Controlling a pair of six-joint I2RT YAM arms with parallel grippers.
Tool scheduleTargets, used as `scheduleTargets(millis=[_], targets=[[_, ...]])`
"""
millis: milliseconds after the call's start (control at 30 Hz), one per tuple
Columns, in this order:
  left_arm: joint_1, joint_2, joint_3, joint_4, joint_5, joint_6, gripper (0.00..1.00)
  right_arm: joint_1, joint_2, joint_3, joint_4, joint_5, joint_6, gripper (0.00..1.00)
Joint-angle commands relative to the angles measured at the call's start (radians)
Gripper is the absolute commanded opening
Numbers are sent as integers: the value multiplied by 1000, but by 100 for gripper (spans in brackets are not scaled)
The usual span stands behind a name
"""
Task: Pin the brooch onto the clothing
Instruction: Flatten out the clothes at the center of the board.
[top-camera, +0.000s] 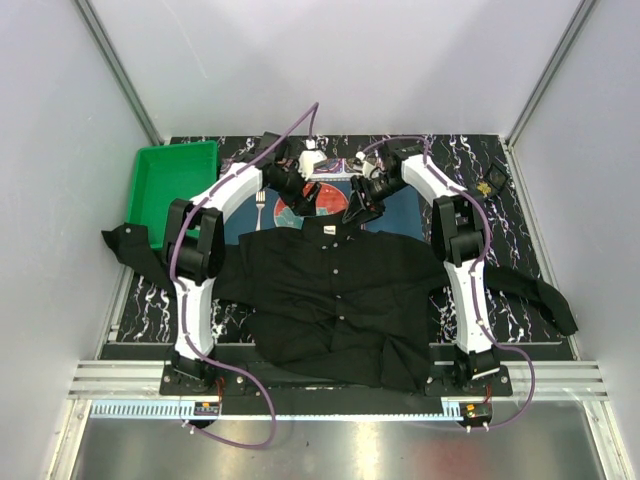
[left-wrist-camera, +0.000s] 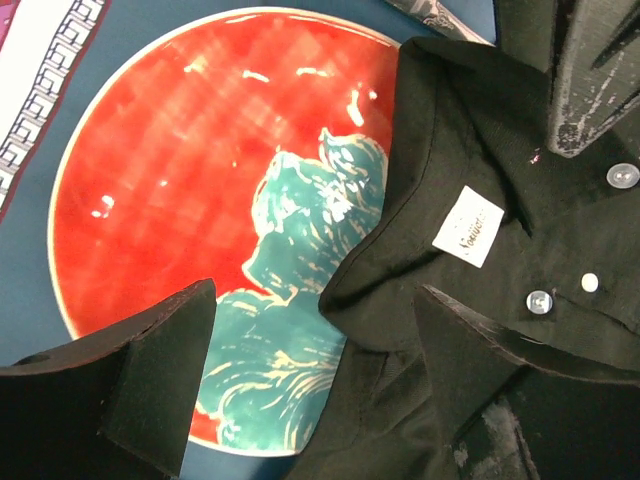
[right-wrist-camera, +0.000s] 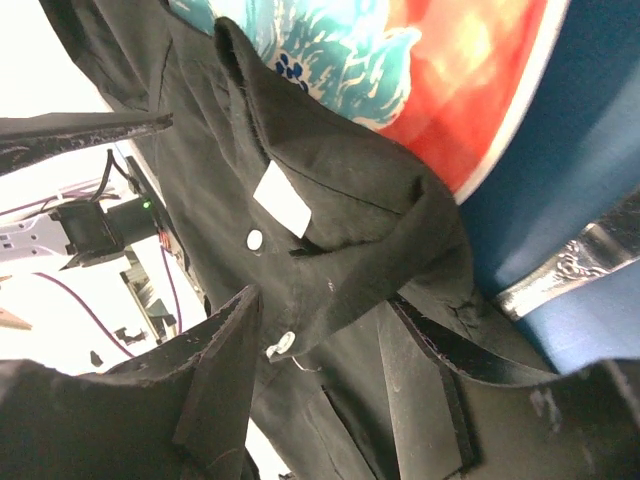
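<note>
The clothing (top-camera: 330, 295) is a black button-up shirt spread flat between the arm bases, its collar (top-camera: 328, 228) at the far end. The brooch (top-camera: 487, 187), a tiny golden pin, lies on the marbled tabletop far right, away from both grippers. My left gripper (top-camera: 308, 196) hangs open over the collar's left side; in the left wrist view the left gripper (left-wrist-camera: 315, 335) straddles the collar fold (left-wrist-camera: 375, 290) by the white label (left-wrist-camera: 468, 226). My right gripper (right-wrist-camera: 320, 370) stands open around the shirt's buttoned front edge, a white button (right-wrist-camera: 285, 342) near its left finger (right-wrist-camera: 215, 385).
A red and teal plate (left-wrist-camera: 170, 180) sits on a blue placemat (top-camera: 400, 212) under the collar. A fork (top-camera: 260, 205) lies left of the plate. A green tray (top-camera: 175, 180) stands at the far left. The shirt's sleeves (top-camera: 545, 295) trail off both sides.
</note>
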Motion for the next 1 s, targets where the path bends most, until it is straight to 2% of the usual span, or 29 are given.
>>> scheduleTargets(millis=[0, 133, 367, 567, 633, 700, 800, 867, 900, 967], targets=[[-28, 23, 48, 21, 22, 24, 82, -36, -20, -17, 30, 5, 40, 56], [-47, 48, 70, 27, 26, 28, 79, -39, -9, -37, 56, -53, 48, 49], [-82, 108, 131, 12, -1, 39, 78, -39, 13, -54, 113, -168, 119, 49], [-105, 120, 137, -7, -9, 67, 75, -39, 17, -54, 144, -168, 154, 49], [-105, 120, 131, -11, 11, 73, 73, -39, 20, -61, 144, -158, 148, 45], [-107, 121, 123, -13, 26, 78, 70, -39, 29, -67, 142, -151, 145, 37], [-108, 128, 123, -13, 39, 81, 61, -42, 40, -67, 133, -136, 153, 32], [-110, 126, 122, -13, 60, 81, 57, -41, 42, -69, 128, -121, 151, 33], [-110, 125, 123, -14, 65, 82, 51, -44, 43, -69, 128, -116, 150, 33], [-113, 120, 120, -14, 74, 87, 44, -44, 43, -66, 131, -101, 153, 31]])
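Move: The collar's edge just left of the white label lies about 5 cm to the right of the left hand, 1 cm back and 4 cm below; the label is about 7 cm right and 3 cm back, and the plate's middle sits nearly underneath, 2 cm ahead and 1 cm right. The collar's right end is some 2 cm straight below the right hand, the label 5 cm to its left and 2 cm back, the plate 8 cm left and 4 cm ahead. The collar is closed in on from both sides: the left hand travels about 5 cm right and 3 cm down to its left part, easing back slightly, turning some 10 degrees clockwise and narrowing from wide to half open around the edge. The right hand stays over the right end, sways right and returns, tips about 10 degrees, then sinks 1 cm or so while its fingers close further around the fold. ##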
